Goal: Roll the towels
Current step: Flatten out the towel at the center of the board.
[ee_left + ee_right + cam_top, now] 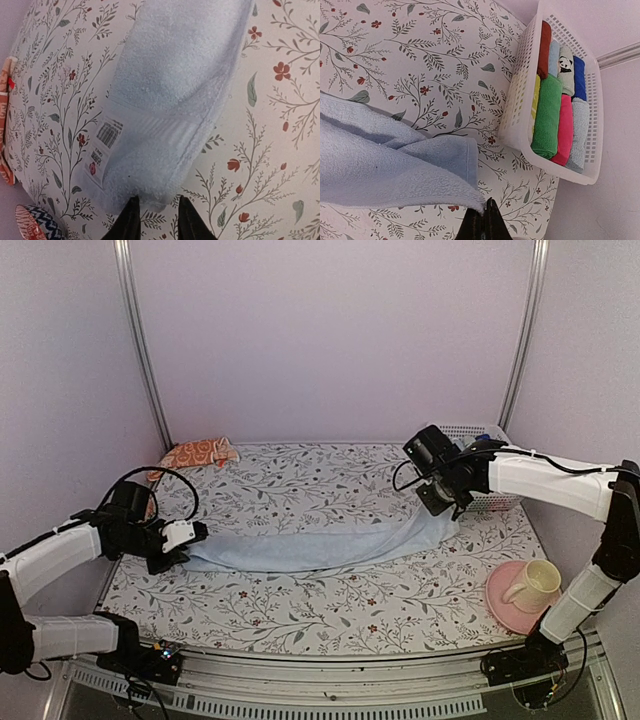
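Observation:
The light blue towel (320,545) lies folded into a long band across the table, from my left gripper (190,536) to my right gripper (447,508). In the left wrist view the towel's (170,90) end with a white label (102,150) lies just at the tips of my left gripper (157,212), which is open with the floral cloth showing between the fingers. In the right wrist view my right gripper (485,215) is shut on a corner of the towel (380,165) and holds it raised off the table. The orange-red towel (198,452) lies crumpled at the back left.
A white basket (487,502) with several rolled towels (547,117) stands at the back right, close behind my right gripper. A pink plate (500,602) with a cream cup (538,582) sits at the front right. A chevron-patterned object (37,225) lies near the left edge.

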{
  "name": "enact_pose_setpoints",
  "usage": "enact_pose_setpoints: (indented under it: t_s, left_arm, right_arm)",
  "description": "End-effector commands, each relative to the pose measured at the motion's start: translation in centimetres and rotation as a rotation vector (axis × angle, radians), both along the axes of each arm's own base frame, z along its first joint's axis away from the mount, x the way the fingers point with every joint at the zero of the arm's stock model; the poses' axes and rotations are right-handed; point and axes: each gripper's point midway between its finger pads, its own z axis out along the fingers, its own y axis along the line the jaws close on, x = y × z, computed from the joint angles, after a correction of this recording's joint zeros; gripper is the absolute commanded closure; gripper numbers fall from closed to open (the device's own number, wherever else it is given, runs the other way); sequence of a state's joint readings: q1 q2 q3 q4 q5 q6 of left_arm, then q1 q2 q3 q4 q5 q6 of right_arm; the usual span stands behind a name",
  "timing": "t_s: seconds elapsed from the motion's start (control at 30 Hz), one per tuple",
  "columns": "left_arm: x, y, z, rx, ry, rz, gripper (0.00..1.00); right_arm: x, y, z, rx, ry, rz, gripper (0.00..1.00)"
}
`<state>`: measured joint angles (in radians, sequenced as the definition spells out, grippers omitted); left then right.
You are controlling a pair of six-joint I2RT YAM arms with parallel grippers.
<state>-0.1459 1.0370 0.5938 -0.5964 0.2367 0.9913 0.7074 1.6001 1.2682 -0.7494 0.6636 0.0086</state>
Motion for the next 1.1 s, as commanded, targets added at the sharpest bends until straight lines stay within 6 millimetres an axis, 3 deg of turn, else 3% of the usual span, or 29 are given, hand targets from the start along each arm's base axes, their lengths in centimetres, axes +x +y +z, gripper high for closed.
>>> enact_pose_setpoints:
  t_s: [0.0, 0.23, 0.43, 0.67, 0.83, 1.07]
  left_arm:
    - [1.7, 0.4, -0.2, -0.003, -0.129, 0.061, 0.71]
    - [3.4, 2.4, 1.7, 0.039, -0.378, 0.162, 0.64]
    - [4.0, 2.5, 4.2, -0.002, -0.551, 0.19, 0.59]
    - [4.7, 2.4, 3.3, -0.036, -0.58, 0.21, 0.55]
    - [5.3, 1.5, 3.1, -0.099, -0.569, 0.208, 0.53]
    - [3.4, -0.9, 3.0, -0.127, -0.667, -0.007, 0.51]
  right_arm:
    - [0.8, 0.6, 0.1, 0.042, -0.028, -0.01, 0.98]
    - [1.2, 0.7, 0.5, 0.052, -0.051, -0.025, 0.98]
    - [1.6, 0.9, 0.7, 0.061, -0.06, -0.03, 0.98]
    - [2.4, 1.0, 1.1, 0.061, -0.076, -0.044, 0.98]
    - [3.4, 0.0, 0.3, 0.037, -0.064, -0.076, 0.98]
    - [3.6, -0.3, -0.9, 0.04, -0.037, -0.078, 0.98]
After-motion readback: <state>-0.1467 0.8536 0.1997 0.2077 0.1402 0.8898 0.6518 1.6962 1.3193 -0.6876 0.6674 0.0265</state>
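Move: The towel's left end lies some 3 cm ahead of the left hand, about 2 cm to its right and 4 cm below; from there the orange towel is about 32 cm ahead and 3 cm left, the small bowl 13 cm ahead and 13 cm left. The right hand pinches the towel above its right end, whose flap lies about 2 cm back, 4 cm right and 10 cm below. From this hand the basket is roughly 15 cm ahead and 15 cm right, the pink plate 19 cm back and 20 cm right. Dipping about 2 cm at first, the left hand then goes forward some 5 cm over the towel's left end and comes up past its starting height, tipping its fingers up by about 30 degrees while the already parted fingers open further. The right hand keeps its pinch on the towel and eases about 3 cm forward, mostly late on. ##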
